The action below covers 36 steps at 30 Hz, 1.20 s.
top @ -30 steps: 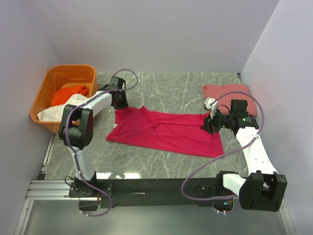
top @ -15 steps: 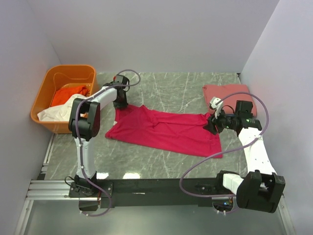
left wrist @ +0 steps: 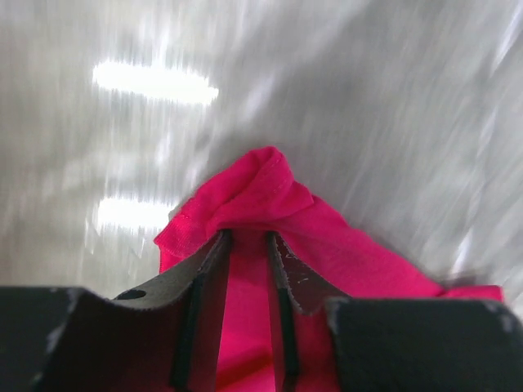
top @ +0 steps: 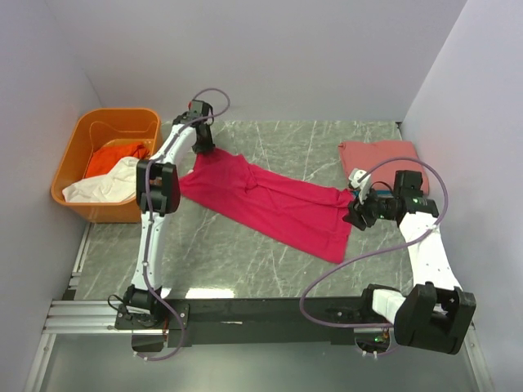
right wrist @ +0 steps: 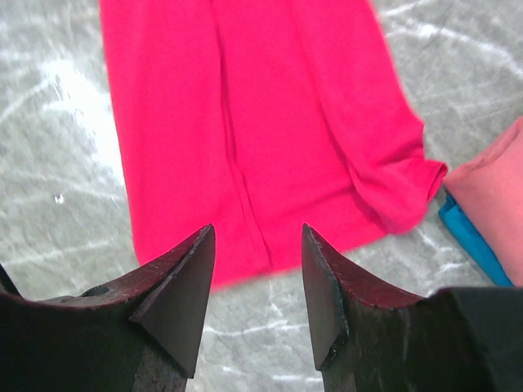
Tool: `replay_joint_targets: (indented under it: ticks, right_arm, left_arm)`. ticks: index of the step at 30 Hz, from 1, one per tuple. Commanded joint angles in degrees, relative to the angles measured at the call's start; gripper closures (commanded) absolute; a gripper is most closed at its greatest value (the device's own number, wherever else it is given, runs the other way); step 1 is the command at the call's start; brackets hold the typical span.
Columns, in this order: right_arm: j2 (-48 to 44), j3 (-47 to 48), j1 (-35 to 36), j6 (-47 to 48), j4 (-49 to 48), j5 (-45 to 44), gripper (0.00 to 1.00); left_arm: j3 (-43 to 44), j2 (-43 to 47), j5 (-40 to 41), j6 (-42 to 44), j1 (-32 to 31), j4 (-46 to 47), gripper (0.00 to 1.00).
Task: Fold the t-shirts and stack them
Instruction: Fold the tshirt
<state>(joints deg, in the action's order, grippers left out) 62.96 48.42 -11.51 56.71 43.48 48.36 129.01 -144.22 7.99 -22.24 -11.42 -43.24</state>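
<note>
A large crimson-pink t-shirt (top: 278, 204) lies stretched diagonally across the marble table (top: 310, 143), from back left to front right. My left gripper (top: 206, 153) is reached far back and is shut on the shirt's back-left corner. In the left wrist view a bunch of the crimson t-shirt (left wrist: 261, 192) is pinched in the left gripper (left wrist: 247, 242). My right gripper (top: 354, 216) hovers open over the shirt's right end. In the right wrist view the crimson t-shirt (right wrist: 245, 122) has its edge just ahead of the empty right gripper (right wrist: 256, 245).
A folded salmon-pink t-shirt (top: 380, 153) lies at the back right, with a blue one (right wrist: 467, 238) under its edge. The orange tub (top: 78, 139) at the left holds an orange t-shirt (top: 114, 157) and a white t-shirt (top: 102, 188). Walls close in on three sides.
The left arm has stretched toward the back, dragging the shirt's left end up the table so that it lies diagonally. The right gripper has stayed nearly in place, open.
</note>
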Motion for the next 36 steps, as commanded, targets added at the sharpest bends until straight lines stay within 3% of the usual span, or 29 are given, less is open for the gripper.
replay_joint_targets:
  ticks: [1, 5, 9, 11, 18, 25, 27, 31, 34, 35, 36]
  right_arm:
    - [0.8, 0.1, 1.1, 6.1, 3.1, -3.3, 0.47]
    - [0.9, -3.1, 7.3, 6.5, -0.4, -11.2, 0.47]
    - [0.2, -9.6, 22.3, 9.3, -6.0, -18.3, 0.45]
    - [1.1, -11.4, 27.4, 9.7, -10.9, -21.4, 0.43]
    - [10.7, -10.5, 40.9, 0.0, -17.4, -30.9, 0.43]
    - [11.3, -14.1, 47.4, -5.5, -20.2, -37.7, 0.46]
    - [12.9, -15.4, 49.0, -7.2, -21.5, -40.7, 0.49]
    - [14.6, -14.9, 49.7, -9.9, -20.7, -41.5, 0.65]
    - [14.9, -14.2, 50.4, -10.5, -18.8, -41.4, 0.88]
    - [15.0, -13.5, 50.6, -10.4, -17.5, -40.4, 1.00]
    - [14.7, -13.2, 52.0, -10.0, -14.8, -39.5, 1.00]
  left_arm:
    - [9.9, -9.0, -5.5, -2.7, 2.6, -4.1, 0.69]
    - [11.9, -11.3, -12.8, -8.6, 4.8, 2.4, 0.68]
    - [14.6, -13.2, -20.1, -13.2, 5.7, 7.3, 0.67]
    - [13.5, -11.1, -23.5, -15.1, 5.7, 11.0, 0.62]
    - [9.0, 3.4, -24.9, -14.9, 6.1, 15.9, 0.41]
    - [-1.9, 21.5, -27.2, -12.0, 6.5, 18.5, 0.39]
    - [-6.0, 28.2, -27.0, -10.2, 6.5, 20.0, 0.38]
    - [-20.0, 40.7, -23.8, -6.9, 6.6, 22.5, 0.37]
    - [-29.9, 50.9, -22.5, -5.5, 6.8, 23.6, 0.37]
    - [-32.7, 53.5, -22.6, -5.2, 6.7, 23.9, 0.36]
    - [-35.5, 59.0, -22.8, -4.8, 6.8, 24.0, 0.36]
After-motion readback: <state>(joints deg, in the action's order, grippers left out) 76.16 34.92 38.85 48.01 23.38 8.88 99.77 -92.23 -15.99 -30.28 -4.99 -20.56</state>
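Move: The left hand is down in the t-shirt's far left corner, the corner's peak about 2 cm ahead of its fingertips and 1 cm lower; the orange basket stands some 26 cm to its left and 6 cm back. From the right hand, the spot to pinch on the shirt's near edge lies about 10 cm left, 6 cm back and 14 cm below. The shirt's near right corner is 10 cm back and 1 cm left, the folded salmon shirt 22 cm ahead and 15 cm right. The left hand keeps pushing the far left corner forward along the table with its part-open fingertips for about 7 cm, rolling left side up-over to the right's opposite as it slows, then opens wider, comes free and rises fast by some 35 cm while drawing back towards its base. Meanwhile the right hand swings left and back while sinking about 14 cm, turning counter-clockwise and rolling its left side down some 30 degrees, settles at the shirt's near edge a little in from the right corner, and shuts its open fingers to pinch that edge. ##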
